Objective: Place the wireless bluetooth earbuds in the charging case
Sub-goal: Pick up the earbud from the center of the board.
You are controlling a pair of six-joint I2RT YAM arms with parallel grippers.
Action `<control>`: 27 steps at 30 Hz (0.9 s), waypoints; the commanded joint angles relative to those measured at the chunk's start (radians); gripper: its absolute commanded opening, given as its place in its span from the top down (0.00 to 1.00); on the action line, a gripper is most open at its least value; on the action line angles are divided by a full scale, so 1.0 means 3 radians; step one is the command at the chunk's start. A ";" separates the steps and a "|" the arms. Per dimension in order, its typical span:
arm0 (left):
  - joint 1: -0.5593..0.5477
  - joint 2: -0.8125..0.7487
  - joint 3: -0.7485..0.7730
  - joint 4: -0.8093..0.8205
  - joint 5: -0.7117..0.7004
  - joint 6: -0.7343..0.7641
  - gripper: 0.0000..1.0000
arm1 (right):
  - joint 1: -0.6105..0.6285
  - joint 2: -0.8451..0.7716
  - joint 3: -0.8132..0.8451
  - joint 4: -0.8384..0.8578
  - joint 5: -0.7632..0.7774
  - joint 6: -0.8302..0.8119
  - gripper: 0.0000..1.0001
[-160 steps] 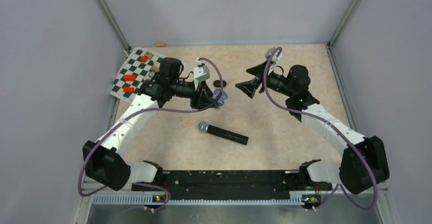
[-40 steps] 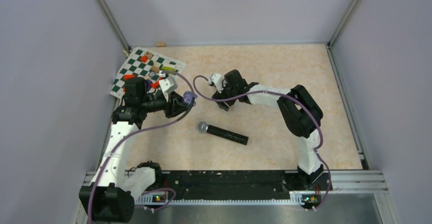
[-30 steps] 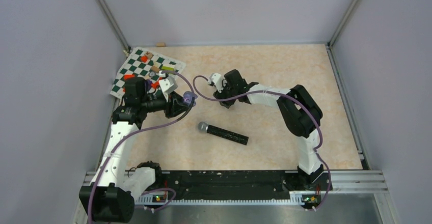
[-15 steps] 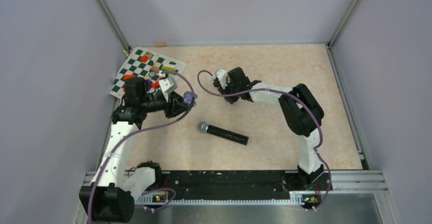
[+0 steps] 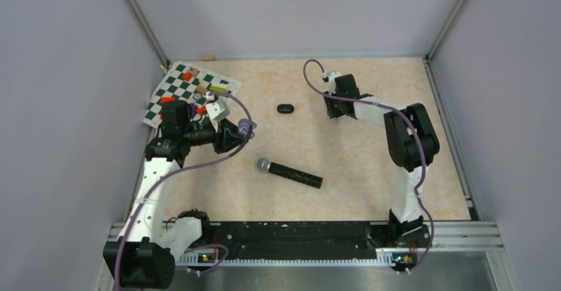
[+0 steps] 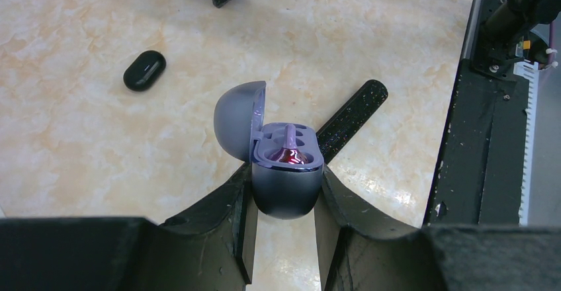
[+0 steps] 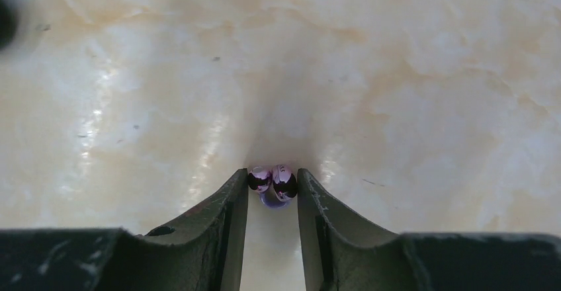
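My left gripper (image 6: pixel 286 185) is shut on a purple charging case (image 6: pixel 284 192), held upright with its lid open. One purple earbud (image 6: pixel 290 153) sits in a socket of the case. In the top view the case (image 5: pixel 246 128) hangs above the table at the left. My right gripper (image 7: pixel 272 182) is shut on a glossy purple earbud (image 7: pixel 274 180), pinched at the fingertips just above the table. From above, that gripper (image 5: pixel 333 109) is at the back, right of centre, well apart from the case.
A small black oval object (image 5: pixel 285 108) lies on the table between the two grippers. A black microphone (image 5: pixel 290 172) lies in the middle, nearer the arm bases. A green-and-white chequered mat (image 5: pixel 173 81) with small pieces occupies the back left corner.
The right arm swung from beside the black oval object toward the back right, and its jaws narrowed onto the purple earbud. The left arm and case moved left.
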 commanded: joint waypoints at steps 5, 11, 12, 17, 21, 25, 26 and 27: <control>0.0026 0.0014 -0.0019 0.0104 0.0105 0.0008 1.00 | -0.0151 -0.0305 -0.0166 0.0022 0.0259 0.0423 0.64; 0.0027 0.0023 -0.0019 0.0103 0.0106 0.0014 1.00 | -0.0196 -0.0371 -0.0106 -0.0173 0.0046 0.0585 0.47; 0.0027 0.0023 -0.0018 0.0103 0.0105 0.0013 1.00 | -0.0201 -0.0385 -0.0102 -0.0206 -0.0019 0.0608 0.45; 0.0031 0.0014 -0.0017 0.0104 0.0107 0.0011 1.00 | -0.0238 -0.0443 -0.0203 -0.0169 -0.0320 0.0677 0.41; 0.0032 0.0013 -0.0019 0.0107 0.0110 0.0004 1.00 | -0.0243 -0.0351 -0.0213 -0.0079 -0.0369 0.0695 0.40; 0.0037 0.0001 -0.0019 0.0103 0.0107 0.0000 1.00 | -0.0240 -0.0284 -0.0144 -0.0117 -0.0261 0.0675 0.39; 0.0037 0.0004 -0.0018 0.0106 0.0107 0.0003 1.00 | -0.0240 -0.0290 -0.0150 -0.0112 -0.0250 0.0670 0.39; 0.0037 0.0008 -0.0019 0.0106 0.0112 0.0002 1.00 | -0.0240 -0.0294 -0.0148 -0.0113 -0.0240 0.0666 0.39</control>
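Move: The earbud is already between the right hand's fingertips, about 1 cm below the point between the pads and close over the table. From that hand the black case lies some 14 cm left and 3 cm farther out, and the microphone's middle about 12 cm left and 21 cm back. From the left hand, which keeps the open charging case, the earbud is roughly 23 cm ahead, 23 cm right and 22 cm lower. The right hand goes 3 cm right, then about 2 cm back, opening and letting go of the earbud. ##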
